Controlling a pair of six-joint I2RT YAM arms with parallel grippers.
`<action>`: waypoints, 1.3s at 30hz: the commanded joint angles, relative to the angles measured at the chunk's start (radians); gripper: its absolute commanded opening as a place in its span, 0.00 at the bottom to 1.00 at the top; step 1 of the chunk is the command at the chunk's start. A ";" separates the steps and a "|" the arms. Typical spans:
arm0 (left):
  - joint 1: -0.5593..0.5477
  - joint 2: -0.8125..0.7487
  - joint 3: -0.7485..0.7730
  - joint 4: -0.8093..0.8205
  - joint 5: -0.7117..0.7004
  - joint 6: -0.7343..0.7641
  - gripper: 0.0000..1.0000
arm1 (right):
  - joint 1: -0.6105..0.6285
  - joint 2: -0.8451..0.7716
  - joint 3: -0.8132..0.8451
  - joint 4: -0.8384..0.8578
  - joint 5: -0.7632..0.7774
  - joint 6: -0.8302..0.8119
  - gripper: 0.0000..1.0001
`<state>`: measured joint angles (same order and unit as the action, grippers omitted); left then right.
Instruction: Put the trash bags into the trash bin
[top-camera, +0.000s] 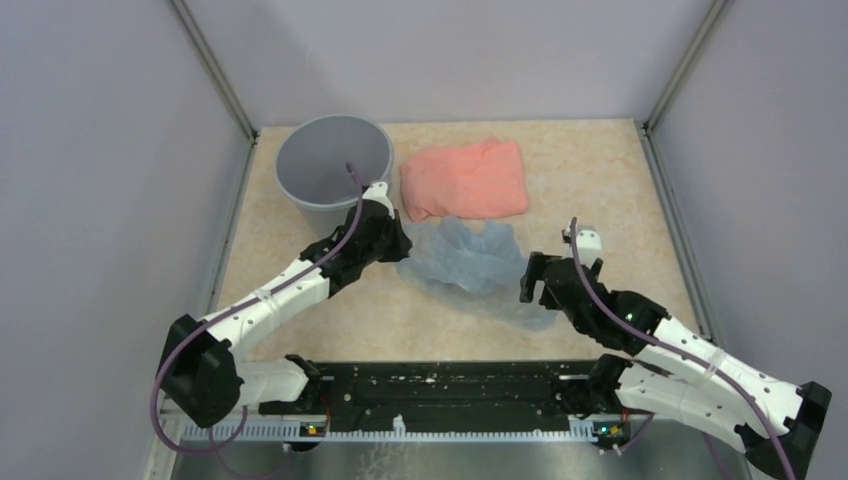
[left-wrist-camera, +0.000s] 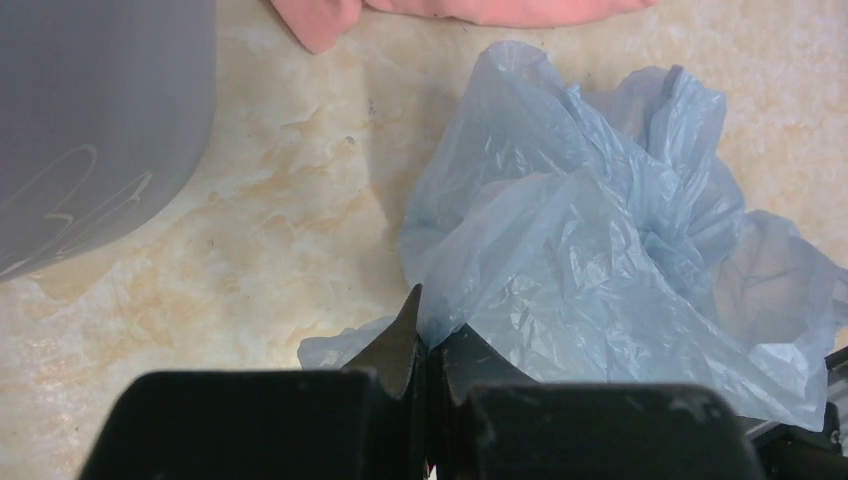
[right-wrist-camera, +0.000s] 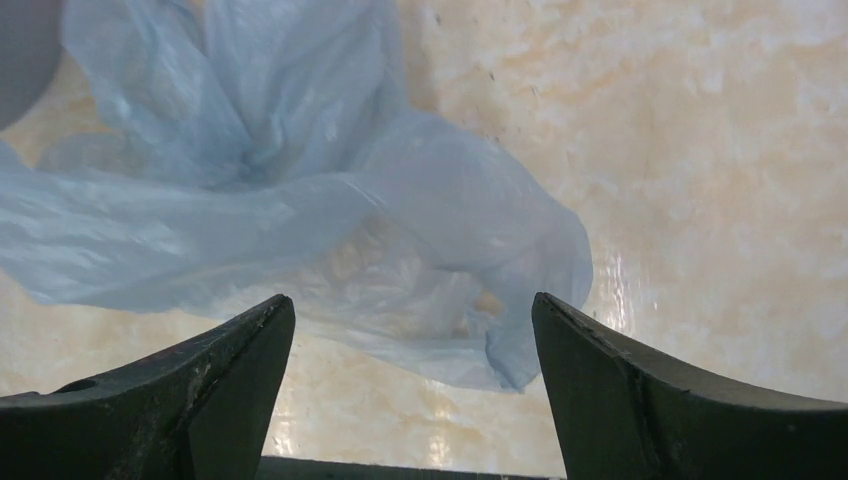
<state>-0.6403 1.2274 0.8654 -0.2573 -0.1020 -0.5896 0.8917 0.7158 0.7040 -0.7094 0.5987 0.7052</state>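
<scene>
The pale-blue crinkly trash bag (top-camera: 470, 262) lies bunched on the table's middle. My left gripper (top-camera: 398, 240) is shut on the bag's left edge; in the left wrist view the jaws (left-wrist-camera: 428, 335) pinch the film of the bag (left-wrist-camera: 590, 250). The grey trash bin (top-camera: 333, 170) stands upright at the back left, just behind the left gripper, and its wall shows in the left wrist view (left-wrist-camera: 90, 130). My right gripper (top-camera: 535, 280) is open at the bag's right end, low over the table; in the right wrist view (right-wrist-camera: 412, 315) the bag (right-wrist-camera: 300, 200) lies just ahead of the fingertips.
A salmon-pink folded cloth (top-camera: 465, 178) lies behind the bag, right of the bin; its edge shows in the left wrist view (left-wrist-camera: 460, 10). Grey walls enclose the table on three sides. A black rail (top-camera: 450, 395) runs along the near edge.
</scene>
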 joint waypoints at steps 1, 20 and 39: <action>0.023 0.013 -0.020 0.087 0.029 -0.051 0.00 | -0.008 -0.026 -0.072 -0.044 0.006 0.160 0.87; 0.159 0.097 0.031 0.114 0.057 0.004 0.00 | -0.046 0.047 -0.194 0.127 0.021 0.193 0.80; 0.051 0.129 0.775 0.104 0.457 0.191 0.00 | -0.154 0.254 0.772 0.377 -0.058 -0.593 0.00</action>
<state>-0.5606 1.3247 1.2686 -0.2893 0.2497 -0.4999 0.7475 0.9302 1.0943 -0.5350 0.5568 0.4812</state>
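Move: The free right end of the blue trash bag lies about 8 cm under the open right hand, 1 cm ahead and 1 cm right. From this hand, the bag's crumpled bulk is 9 cm ahead and 14 left, the pink bag 31 ahead and 16 left, both lower. The left hand already pinches the blue bag's left end; the bin's middle is about 12 cm ahead of it, 15 left and 4 higher. The bag's free right end is pinched by the right fingers, which come down about 8 cm still open, hover, then shut on it. Meanwhile the left hand, keeping its pinch, pushes forward and a little left against the bin's side, then eases back. Both then lift fast: right about 22 cm up and forward, left 14 cm up and to the right. ##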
